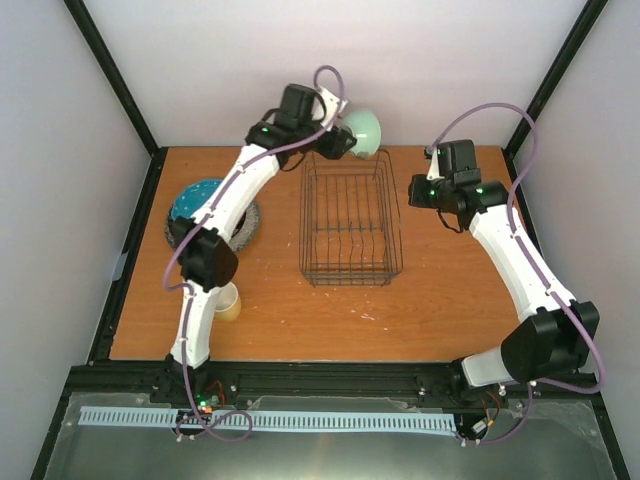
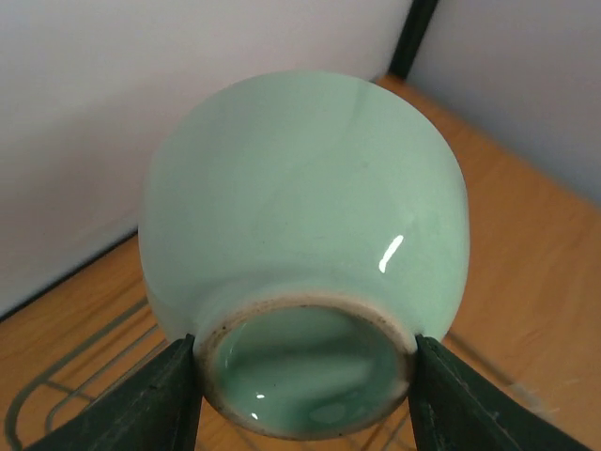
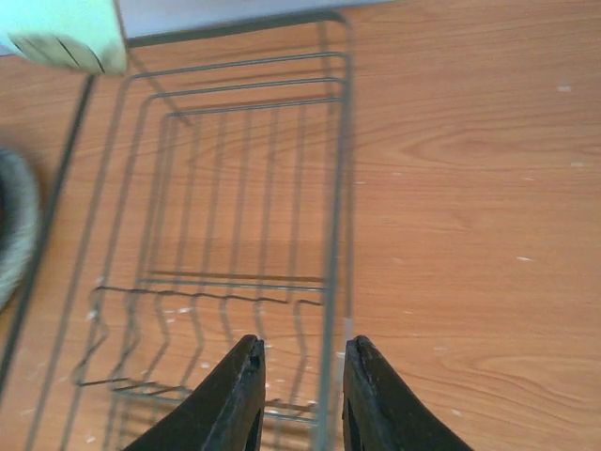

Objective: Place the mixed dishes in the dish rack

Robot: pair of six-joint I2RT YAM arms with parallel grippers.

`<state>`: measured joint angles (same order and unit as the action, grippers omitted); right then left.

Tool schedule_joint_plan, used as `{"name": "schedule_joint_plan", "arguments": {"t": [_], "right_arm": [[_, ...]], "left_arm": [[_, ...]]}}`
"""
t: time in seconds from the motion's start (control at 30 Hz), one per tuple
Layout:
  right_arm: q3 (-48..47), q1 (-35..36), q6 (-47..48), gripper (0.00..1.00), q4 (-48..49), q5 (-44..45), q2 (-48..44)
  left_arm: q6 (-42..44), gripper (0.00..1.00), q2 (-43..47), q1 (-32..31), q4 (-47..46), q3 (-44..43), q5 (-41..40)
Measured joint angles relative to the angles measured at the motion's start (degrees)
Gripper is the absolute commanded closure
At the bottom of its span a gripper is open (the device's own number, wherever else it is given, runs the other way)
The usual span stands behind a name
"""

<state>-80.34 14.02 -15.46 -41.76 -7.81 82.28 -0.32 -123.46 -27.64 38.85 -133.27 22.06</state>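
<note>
The pale green bowl point(image 1: 362, 131) point(image 2: 300, 207) hangs in the air over the far end of the dish rack point(image 1: 352, 282), its foot ring pinched between the fingers of my left gripper point(image 1: 345, 138) point(image 2: 305, 348). The bowl point(image 3: 66, 33) also shows at the top left of the right wrist view. My right gripper point(image 1: 412, 190) point(image 3: 300, 343) is beside the rack's right side, jaws a little apart and well above the height of the rim wire point(image 3: 343, 188). A blue dotted plate point(image 1: 192, 198) lies on a grey speckled plate point(image 1: 245, 225) at the left. The yellow mug point(image 1: 228, 300) stands near the left arm.
The dark wire rack holds no dishes; its upright slot wires point(image 3: 188, 319) sit at the near end. Black frame posts and white walls close in the table on three sides. The grey plate's edge point(image 3: 14, 225) shows left of the rack.
</note>
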Motion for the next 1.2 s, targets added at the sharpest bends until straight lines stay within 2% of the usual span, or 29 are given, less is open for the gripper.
{"name": "schedule_joint_plan", "arguments": {"t": [0.1,0.3,0.67,0.93,1.2], "right_arm": [[0.94,-0.42,-0.11,0.74,-1.09,5.64,-1.49],[1.09,-1.25,-0.22,0.74,-1.79,9.66,-1.79],[2.12,-1.25,-0.24,0.75,-1.99,8.83,-1.79],[2.12,-1.25,-0.15,0.74,-1.99,7.02,-1.73],[2.10,-1.25,-0.13,0.74,-1.99,5.27,-0.76]], "left_arm": [[4.37,0.99,-5.70,-2.71,5.44,-4.90,-8.46],[11.58,0.99,-7.67,-7.63,11.52,-0.59,-21.92],[18.82,1.00,-9.09,-9.97,9.14,3.58,-34.88],[21.73,0.99,-15.41,-9.84,5.16,3.58,-37.22],[22.53,0.97,-16.17,-9.92,1.84,3.48,-36.65]]}}
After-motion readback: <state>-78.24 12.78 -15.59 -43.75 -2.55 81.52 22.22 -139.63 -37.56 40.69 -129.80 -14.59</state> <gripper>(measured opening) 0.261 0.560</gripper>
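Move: The left gripper already pinches the green bowl by its foot ring. The dish rack lies straight beneath this gripper, its middle some 26 cm down; the stacked plates are about 31 cm to the left, 2 cm farther out and 29 cm lower, the mug about 27 cm left, 24 cm back and 28 cm down. From the empty right gripper, the rack's middle is some 11 cm ahead, 16 cm left and 20 cm below. Lower the left gripper about 20 cm into the far half of the dish rack, fast at first and easing briefly before the last 6 cm, keeping the pinch on the bowl's foot. Roll it some 45 degrees on the way so the fingers swing from pointing rightward to mostly down, and edge slightly forward near the end. Let the right gripper drift 4 cm right, then partly back. ##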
